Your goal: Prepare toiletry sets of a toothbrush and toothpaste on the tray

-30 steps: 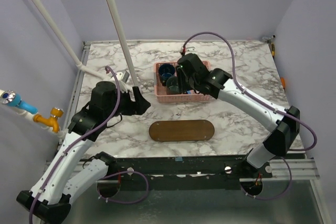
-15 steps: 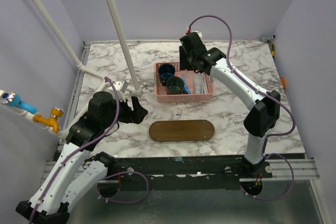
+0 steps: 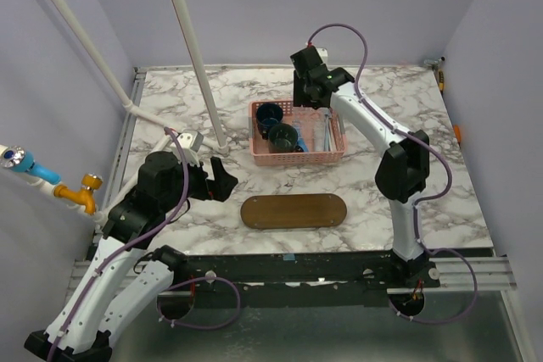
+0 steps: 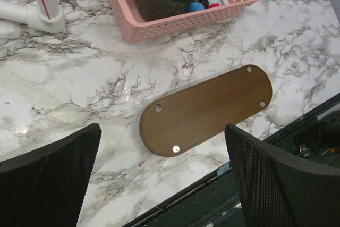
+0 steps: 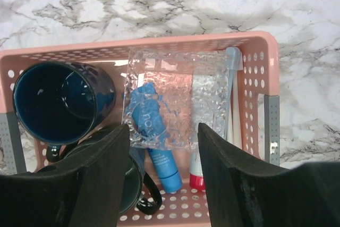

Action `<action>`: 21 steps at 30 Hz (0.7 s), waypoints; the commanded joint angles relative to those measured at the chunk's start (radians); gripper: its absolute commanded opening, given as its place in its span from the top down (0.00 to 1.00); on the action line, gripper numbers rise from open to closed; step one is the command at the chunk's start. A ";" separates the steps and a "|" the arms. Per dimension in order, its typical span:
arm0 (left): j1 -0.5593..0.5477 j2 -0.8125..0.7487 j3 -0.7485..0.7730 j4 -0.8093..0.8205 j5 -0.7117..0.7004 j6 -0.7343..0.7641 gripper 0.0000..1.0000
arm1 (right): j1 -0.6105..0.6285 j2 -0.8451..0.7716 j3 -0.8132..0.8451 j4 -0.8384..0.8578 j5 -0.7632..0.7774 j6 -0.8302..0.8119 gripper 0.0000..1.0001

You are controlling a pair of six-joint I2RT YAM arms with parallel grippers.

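The dark brown oval tray lies bare near the table's front edge, and it also shows as the tray in the left wrist view. My left gripper hangs open to the left of it, with nothing between the fingers. My right gripper hovers open above the far rim of the pink basket. Inside the basket lie a blue toothpaste tube, a red-capped tube and a slim pale toothbrush, partly under crinkled clear plastic.
Two dark blue-green cups fill the basket's left half; one cup sits close to my left finger in the right wrist view. A white pole rises from its base left of the basket.
The right arm sank lower and drew back to the basket's far rim. The left gripper pulled back toward the near left and its jaws widened.
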 commanded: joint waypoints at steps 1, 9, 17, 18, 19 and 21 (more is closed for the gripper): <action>-0.006 -0.009 -0.002 0.008 -0.031 0.009 0.01 | -0.018 0.048 0.059 -0.046 -0.028 0.018 0.43; -0.005 -0.021 -0.002 0.008 -0.035 0.010 0.01 | -0.030 0.096 0.057 -0.045 -0.052 0.032 0.45; -0.005 -0.018 0.000 0.008 -0.032 0.012 0.01 | -0.032 0.134 0.070 -0.046 -0.060 0.044 0.47; -0.006 -0.017 0.000 0.009 -0.035 0.012 0.01 | -0.033 0.140 0.069 -0.045 -0.054 0.049 0.47; -0.006 -0.018 0.000 0.008 -0.035 0.012 0.01 | -0.033 0.143 0.069 -0.044 -0.052 0.052 0.47; -0.006 -0.017 0.000 0.008 -0.035 0.012 0.01 | -0.036 0.151 0.071 -0.045 -0.049 0.056 0.48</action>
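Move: The right hand is over the far part of the pink basket, with the clear plastic box about 10 cm below, some 1 cm ahead and 1 cm to the right. The blue toothpaste lies 3 cm back and 1 cm left of the hand, and the red-capped toothpaste about 2 cm back and 3 cm right. The toothbrushes are level with it, 6 cm right; the navy mug is 10 cm left and 1 cm ahead. From the left hand, the box is about 25 cm ahead and 23 cm right. The right hand heads down into the basket, towards the clear plastic box, sinking about 5 cm after easing forward by barely a centimetre. Its fingers tip some 5 degrees further down and stay about half open, a touch narrower than before; no contact with the box can be made out. ##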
